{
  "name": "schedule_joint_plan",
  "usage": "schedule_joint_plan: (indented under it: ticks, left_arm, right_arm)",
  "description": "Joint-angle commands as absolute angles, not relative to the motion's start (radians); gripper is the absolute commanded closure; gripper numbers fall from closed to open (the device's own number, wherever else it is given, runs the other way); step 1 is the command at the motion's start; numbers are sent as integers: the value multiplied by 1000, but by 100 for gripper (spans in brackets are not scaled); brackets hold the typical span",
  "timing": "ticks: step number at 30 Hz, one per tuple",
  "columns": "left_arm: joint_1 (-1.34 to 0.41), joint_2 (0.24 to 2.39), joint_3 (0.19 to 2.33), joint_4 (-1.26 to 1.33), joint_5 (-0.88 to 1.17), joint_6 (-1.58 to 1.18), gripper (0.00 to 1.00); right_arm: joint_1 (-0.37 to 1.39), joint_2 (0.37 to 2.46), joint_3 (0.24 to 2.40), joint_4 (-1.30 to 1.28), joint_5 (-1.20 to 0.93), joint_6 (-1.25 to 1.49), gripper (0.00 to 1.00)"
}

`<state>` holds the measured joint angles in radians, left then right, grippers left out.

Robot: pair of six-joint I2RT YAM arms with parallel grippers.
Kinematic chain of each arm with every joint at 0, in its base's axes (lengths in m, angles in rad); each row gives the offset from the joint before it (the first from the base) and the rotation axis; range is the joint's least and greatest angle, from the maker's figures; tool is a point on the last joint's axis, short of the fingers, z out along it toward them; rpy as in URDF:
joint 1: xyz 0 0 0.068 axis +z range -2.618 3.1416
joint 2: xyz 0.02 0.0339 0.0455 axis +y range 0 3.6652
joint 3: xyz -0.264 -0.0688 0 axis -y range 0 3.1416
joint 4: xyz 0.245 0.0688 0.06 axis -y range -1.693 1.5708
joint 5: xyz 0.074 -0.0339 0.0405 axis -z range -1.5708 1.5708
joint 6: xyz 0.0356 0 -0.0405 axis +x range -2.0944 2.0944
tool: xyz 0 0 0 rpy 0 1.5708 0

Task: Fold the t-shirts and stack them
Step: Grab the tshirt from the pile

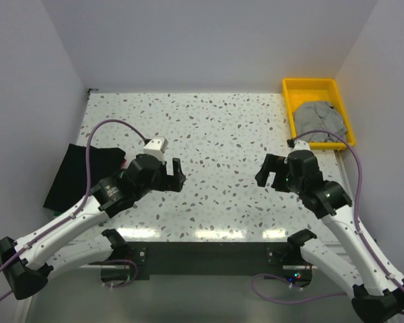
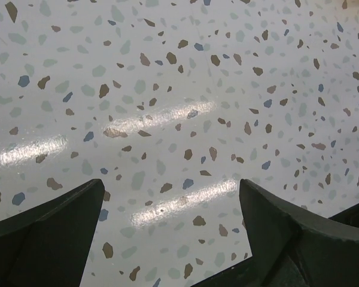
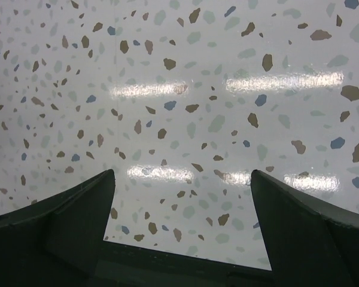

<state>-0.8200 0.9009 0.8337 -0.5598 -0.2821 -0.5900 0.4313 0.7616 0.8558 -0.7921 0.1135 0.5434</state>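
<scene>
A crumpled heather-grey t-shirt lies in the yellow tray at the back right. A folded black t-shirt rests on the table's left edge, partly behind my left arm. My left gripper hovers open over bare speckled tabletop, right of the black shirt, its dark fingers wide apart with nothing between them. My right gripper also stands open over the table, in front of the tray, fingers spread and empty. Both wrist views show only tabletop; my left gripper and right gripper hold nothing.
White walls close in the speckled table on the left, back and right. The yellow tray sits against the right wall. Purple cables loop over both arms.
</scene>
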Motion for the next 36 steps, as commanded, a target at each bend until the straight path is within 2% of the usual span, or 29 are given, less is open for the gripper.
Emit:
schedule_joint_plan:
  ticks: [1, 5, 8, 9, 13, 16, 20, 28, 36]
  left_arm:
    - [-821, 894, 825, -552, -284, -543, 0]
    - [-821, 899, 821, -542, -273, -519, 0]
    - [-822, 897, 812, -545, -270, -509, 0]
    - [-821, 894, 799, -542, -275, -506, 0]
    - [-822, 853, 792, -545, -293, -492, 0]
    - [-822, 830, 787, -563, -322, -497, 0]
    - [-821, 799, 799, -604, -342, -511, 0]
    - [-822, 712, 766, -584, -344, -505, 0]
    - [-821, 738, 761, -574, -310, -492, 0]
  right_arm:
    - [433, 767, 914, -819, 115, 561, 1]
    - [433, 851, 936, -692, 2, 591, 1]
    - [430, 1049, 1032, -562, -99, 610, 1]
    - [430, 1184, 1079, -543, -103, 614, 1]
    - [404, 1510, 1368, -499, -58, 626, 1]
    - [321, 1709, 1593, -499, -3, 646, 2]
    - [221, 1869, 1779, -474, 121, 657, 3]
    - [29, 1965, 1798, -384, 388, 606, 4]
    - [-100, 2042, 1807, -380, 454, 554, 5]
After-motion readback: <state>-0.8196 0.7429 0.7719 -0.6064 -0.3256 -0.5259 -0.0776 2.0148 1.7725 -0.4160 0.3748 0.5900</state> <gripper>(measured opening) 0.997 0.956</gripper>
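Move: The grey t-shirt lies in the yellow bin some 35 cm ahead of the right hand, 29 cm to its right and about 16 cm below it. The middle of the bin is a couple of cm beyond the shirt and level with it sideways, while the bin's left rim runs about 12 cm to the left of the shirt. From the left hand, the shirt is roughly 35 cm ahead and 59 cm to the right. With its fingers staying wide open, the right hand sweeps about 34 cm forward towards the yellow bin, at first bowing out to its left, then swinging some 28 cm to the right over the bin's left rim, nearly level, as it turns about 40 degrees clockwise towards the grey t-shirt, touching nothing yet. The open, empty left hand drifts some 3 cm to its left, dipping and rising slightly on the way. ##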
